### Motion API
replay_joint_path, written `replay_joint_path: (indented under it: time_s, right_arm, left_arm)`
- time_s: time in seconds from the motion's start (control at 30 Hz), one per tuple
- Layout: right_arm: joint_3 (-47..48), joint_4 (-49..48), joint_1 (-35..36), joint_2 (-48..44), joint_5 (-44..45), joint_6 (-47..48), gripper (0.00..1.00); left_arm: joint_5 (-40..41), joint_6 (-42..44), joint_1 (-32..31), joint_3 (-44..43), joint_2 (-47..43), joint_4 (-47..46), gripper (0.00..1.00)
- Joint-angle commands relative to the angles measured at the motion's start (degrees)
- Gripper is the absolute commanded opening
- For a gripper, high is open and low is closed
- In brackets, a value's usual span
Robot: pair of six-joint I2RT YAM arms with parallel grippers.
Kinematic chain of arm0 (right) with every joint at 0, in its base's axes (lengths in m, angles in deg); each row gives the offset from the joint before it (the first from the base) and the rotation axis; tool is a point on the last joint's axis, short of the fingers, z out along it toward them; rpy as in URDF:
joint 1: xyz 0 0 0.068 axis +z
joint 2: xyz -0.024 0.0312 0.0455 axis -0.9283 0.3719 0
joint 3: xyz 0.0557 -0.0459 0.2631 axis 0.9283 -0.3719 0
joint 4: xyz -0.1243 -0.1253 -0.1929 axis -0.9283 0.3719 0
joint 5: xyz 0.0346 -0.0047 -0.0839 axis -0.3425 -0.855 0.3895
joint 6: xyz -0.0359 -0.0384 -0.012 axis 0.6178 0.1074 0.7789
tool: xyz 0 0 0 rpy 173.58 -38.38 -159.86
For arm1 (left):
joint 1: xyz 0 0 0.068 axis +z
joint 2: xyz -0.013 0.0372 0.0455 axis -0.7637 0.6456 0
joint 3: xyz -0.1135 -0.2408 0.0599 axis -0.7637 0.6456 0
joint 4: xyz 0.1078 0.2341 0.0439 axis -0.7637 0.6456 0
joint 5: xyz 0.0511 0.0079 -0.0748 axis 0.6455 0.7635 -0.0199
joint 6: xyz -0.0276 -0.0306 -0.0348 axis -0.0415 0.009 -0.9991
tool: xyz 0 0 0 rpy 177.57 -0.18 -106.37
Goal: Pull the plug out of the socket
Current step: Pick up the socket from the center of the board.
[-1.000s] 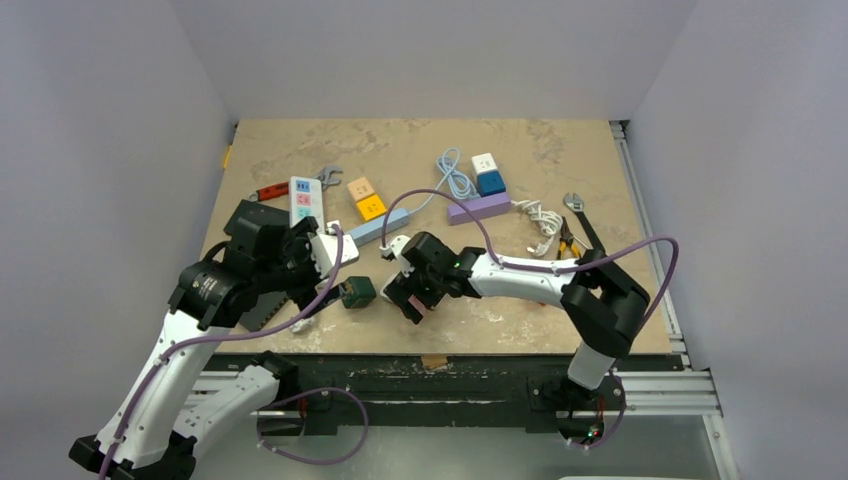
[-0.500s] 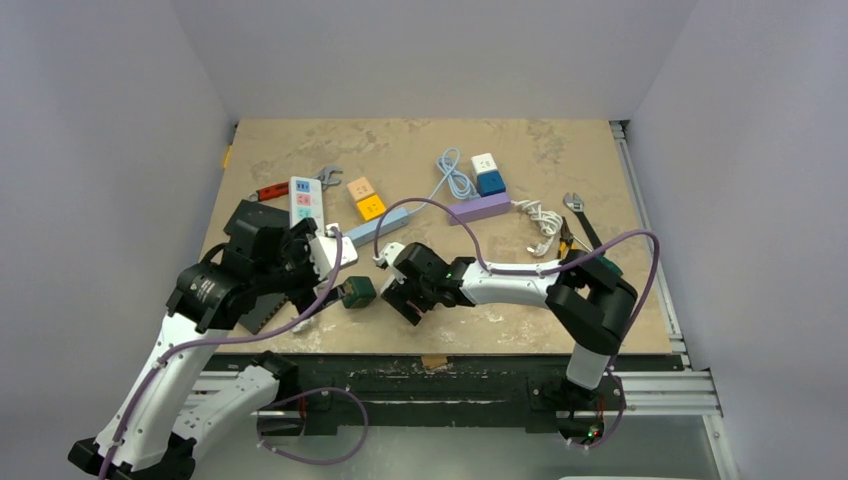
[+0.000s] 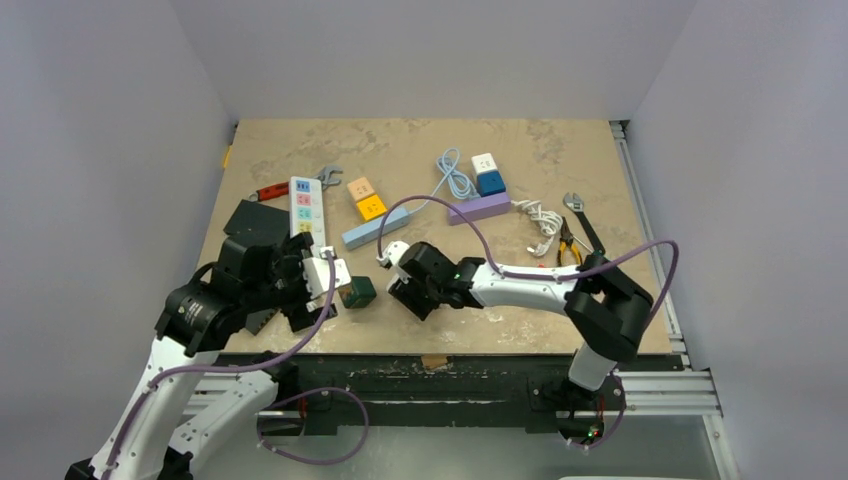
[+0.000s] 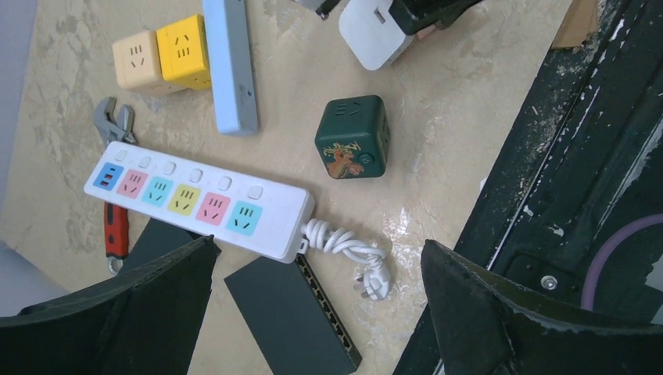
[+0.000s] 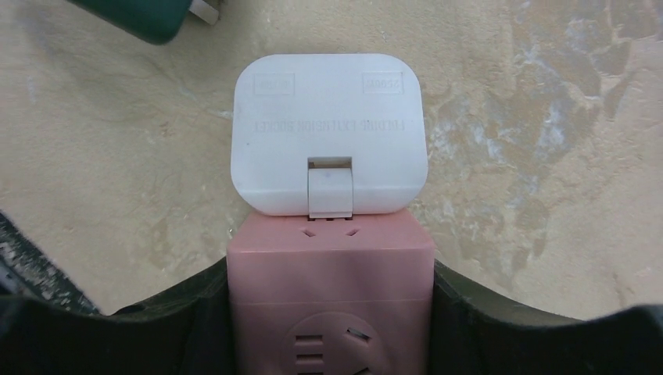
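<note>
A pink cube socket [image 5: 328, 301] lies on the table with a white plug block [image 5: 328, 133] stuck into its far face. My right gripper [image 5: 328, 320] is shut on the socket, one black finger [image 5: 180, 312] pressed against each side. From above, the right gripper [image 3: 408, 290] sits at the table's near middle with the white plug [image 3: 393, 250] sticking out ahead of it. My left gripper [image 3: 300, 298] hovers over the near left, open and holding nothing. Its wrist view shows the white plug [image 4: 375, 31] at the top edge.
A dark green cube socket [image 3: 357, 291] sits between the two grippers. A white power strip [image 4: 199, 199] with a coiled cord and a black switch box [image 4: 289, 312] lie under the left gripper. Yellow and orange cubes [image 3: 366, 199], a light blue strip [image 3: 372, 228], a purple strip [image 3: 480, 208] and tools lie farther back.
My right gripper's fingers have closed in onto the pink socket. The left arm has barely moved at the near left, still open.
</note>
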State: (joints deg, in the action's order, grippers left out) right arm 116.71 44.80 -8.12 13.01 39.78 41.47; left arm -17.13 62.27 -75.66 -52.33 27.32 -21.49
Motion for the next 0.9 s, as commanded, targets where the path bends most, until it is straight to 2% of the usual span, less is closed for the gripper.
replay_joint_path:
  time_s: [0.0, 0.07, 0.17, 0.3, 0.47, 0.63, 0.87]
  right_arm:
    - [5.0, 2.7, 0.1, -9.4, -3.1, 1.5, 0.00]
    - [7.7, 5.3, 0.0, -11.4, -5.9, 1.4, 0.00]
    - [10.0, 8.2, 0.0, -14.0, -11.8, 1.3, 0.00]
    - [9.3, 8.3, -0.1, -18.0, -20.1, 0.4, 0.00]
    - [10.3, 8.9, -0.5, -21.8, -29.8, -0.4, 0.00]
    - [14.0, 11.2, -0.5, -22.2, -34.8, -0.8, 0.00]
    - [19.2, 13.1, -0.5, -18.9, -38.7, -0.5, 0.00]
  left_arm:
    - [-2.9, 6.2, 0.5, 0.9, -2.2, -2.2, 1.00]
    - [-5.2, 9.9, 0.5, 1.4, -5.4, -3.6, 1.00]
    - [-9.9, 14.5, 0.5, 5.5, -15.9, -9.5, 1.00]
    - [-17.3, 22.2, 0.5, 9.5, -22.1, -9.2, 1.00]
    - [-22.5, 27.9, 0.4, 11.6, -23.4, -11.1, 1.00]
    - [-27.7, 34.7, 0.4, 12.5, -23.1, -12.3, 1.00]
    - [-31.5, 44.4, 0.4, 18.0, -23.0, -19.1, 1.00]
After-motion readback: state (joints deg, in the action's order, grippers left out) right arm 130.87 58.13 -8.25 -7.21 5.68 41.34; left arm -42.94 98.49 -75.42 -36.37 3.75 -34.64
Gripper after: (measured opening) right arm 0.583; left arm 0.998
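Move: The white plug on the pink socket is what the open left hand goes for, about 8 cm ahead, 12 right and 20 below. From it the green cube lies some 7 cm ahead, 5 right and 20 down. The right hand already grips the socket low at the table; the plug sits about 4 cm to its left, 2 ahead, 1 below, the green cube 10 left, 1 ahead, 1 below. The left hand, where the socket is taken, is roughly 16 cm left, 6 back and 19 above. Keeping its pinch on the pink socket's sides, the right hand raises the socket with the white plug about 20 cm, drawing back 9 and slightly left towards the left hand, rolling left side up and turning counter-clockwise. The left hand, open and touching nothing, backs off, then shifts right, tilting upward and swinging clockwise to face the plug. ##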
